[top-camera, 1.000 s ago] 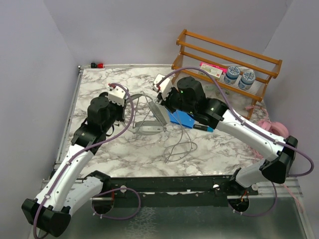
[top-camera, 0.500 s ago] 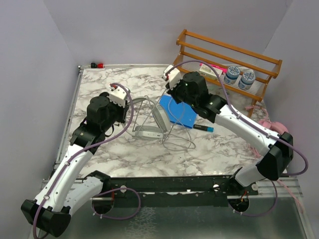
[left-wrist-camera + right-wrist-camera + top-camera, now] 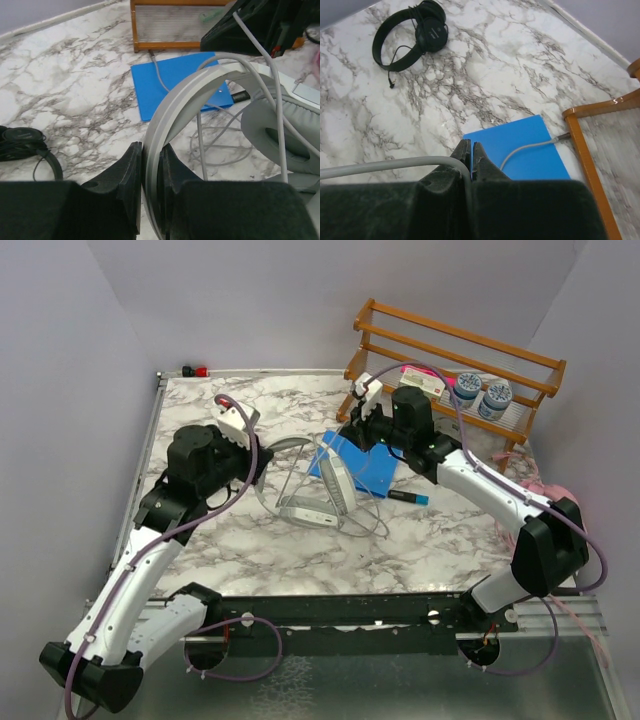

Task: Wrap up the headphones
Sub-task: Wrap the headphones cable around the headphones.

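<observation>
The grey-white headphones (image 3: 330, 485) hang tilted above the marble table (image 3: 200, 540). My left gripper (image 3: 256, 454) is shut on their headband (image 3: 175, 105), which runs between its pads (image 3: 131, 165). My right gripper (image 3: 362, 418) is further back by the rack, shut on the grey cable (image 3: 395, 164). That cable stretches from it down across the headband (image 3: 255, 50), and loose loops lie beside the ear cup (image 3: 275, 135). The black headphones (image 3: 415, 35) lie flat on the table, with their thin cable loose. The pink headphones (image 3: 552, 495) lie at the table's right edge.
A blue pad (image 3: 362, 468) lies under the right gripper, and the cable's plug end rests just off it. A wooden rack (image 3: 450, 355) with two cans (image 3: 480, 393) and a pink box (image 3: 425, 378) stands back right. A pen (image 3: 405, 497) lies beside the pad.
My right gripper has moved back and to the right toward the rack, drawing the grey cable taut. The grey-white headphones have swung to the right, covering part of the blue pad.
</observation>
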`<state>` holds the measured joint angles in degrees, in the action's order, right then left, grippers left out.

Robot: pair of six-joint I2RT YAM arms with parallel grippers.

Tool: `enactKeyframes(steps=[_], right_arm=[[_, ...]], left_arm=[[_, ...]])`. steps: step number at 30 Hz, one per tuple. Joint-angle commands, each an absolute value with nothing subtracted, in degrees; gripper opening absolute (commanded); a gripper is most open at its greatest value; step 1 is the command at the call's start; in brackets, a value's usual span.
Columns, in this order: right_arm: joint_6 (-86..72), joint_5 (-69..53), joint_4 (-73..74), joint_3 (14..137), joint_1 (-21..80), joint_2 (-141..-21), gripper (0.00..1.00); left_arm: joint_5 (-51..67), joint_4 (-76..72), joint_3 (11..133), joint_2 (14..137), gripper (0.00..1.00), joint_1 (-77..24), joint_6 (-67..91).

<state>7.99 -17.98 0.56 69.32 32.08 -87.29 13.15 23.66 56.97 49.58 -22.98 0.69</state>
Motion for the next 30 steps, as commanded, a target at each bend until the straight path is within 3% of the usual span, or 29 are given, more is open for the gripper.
enactKeyframes(steps=[1,9,14,17,26,30], right_arm=[[4.4,-22.4,-7.7,65.8,29.7,-88.2,0.03],[2.2,-25.0,-19.4,54.0,29.7,-82.4,0.04],[-2.8,-29.4,-29.8,46.8,29.7,-78.9,0.08],[-4.2,-33.9,-32.0,46.0,29.7,-78.3,0.09],[-15.7,-44.4,-45.4,41.4,30.0,-79.6,0.09],[-16.4,-43.6,-46.3,40.5,35.0,-79.7,0.08]], left_arm=[[24.1,23.8,63.6,51.9,0.00,-23.3,13.6],[32.8,17.2,65.9,54.7,0.00,-23.2,24.6],[36.9,16.9,71.3,58.7,0.00,-23.2,36.1],[39.8,9.0,69.4,59.9,0.00,-23.2,47.5],[27.3,1.8,67.5,58.5,0.00,-23.2,60.3],[21.4,1.3,67.6,58.9,0.00,-23.2,62.8]])
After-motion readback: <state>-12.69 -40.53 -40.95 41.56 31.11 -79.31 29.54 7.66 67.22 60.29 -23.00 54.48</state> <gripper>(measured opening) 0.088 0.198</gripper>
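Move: The grey headphones hang from the left hand, which already pinches the headband. Their ear cups lie about 13 cm right of it, 6 cm back and 6 cm lower. From the right hand, which holds the cable, the cups are roughly 14 cm back, 6 cm left and near level. The blue folder is 20 cm below that hand, some 6 cm ahead and 3 cm right; the black marker is equally low, 16 cm right, level fore-and-aft. The headphones are lifted and rolled by the left hand, which keeps its pinch on the headband, rises about 11 cm and shifts 8 cm right, its right side turning up some 45 degrees as it tips down. The right hand keeps the cable pinched and draws it back about 9 cm, dipping 4 cm then rising again, in under the ear cups while rolling left side up and turning counter-clockwise. ##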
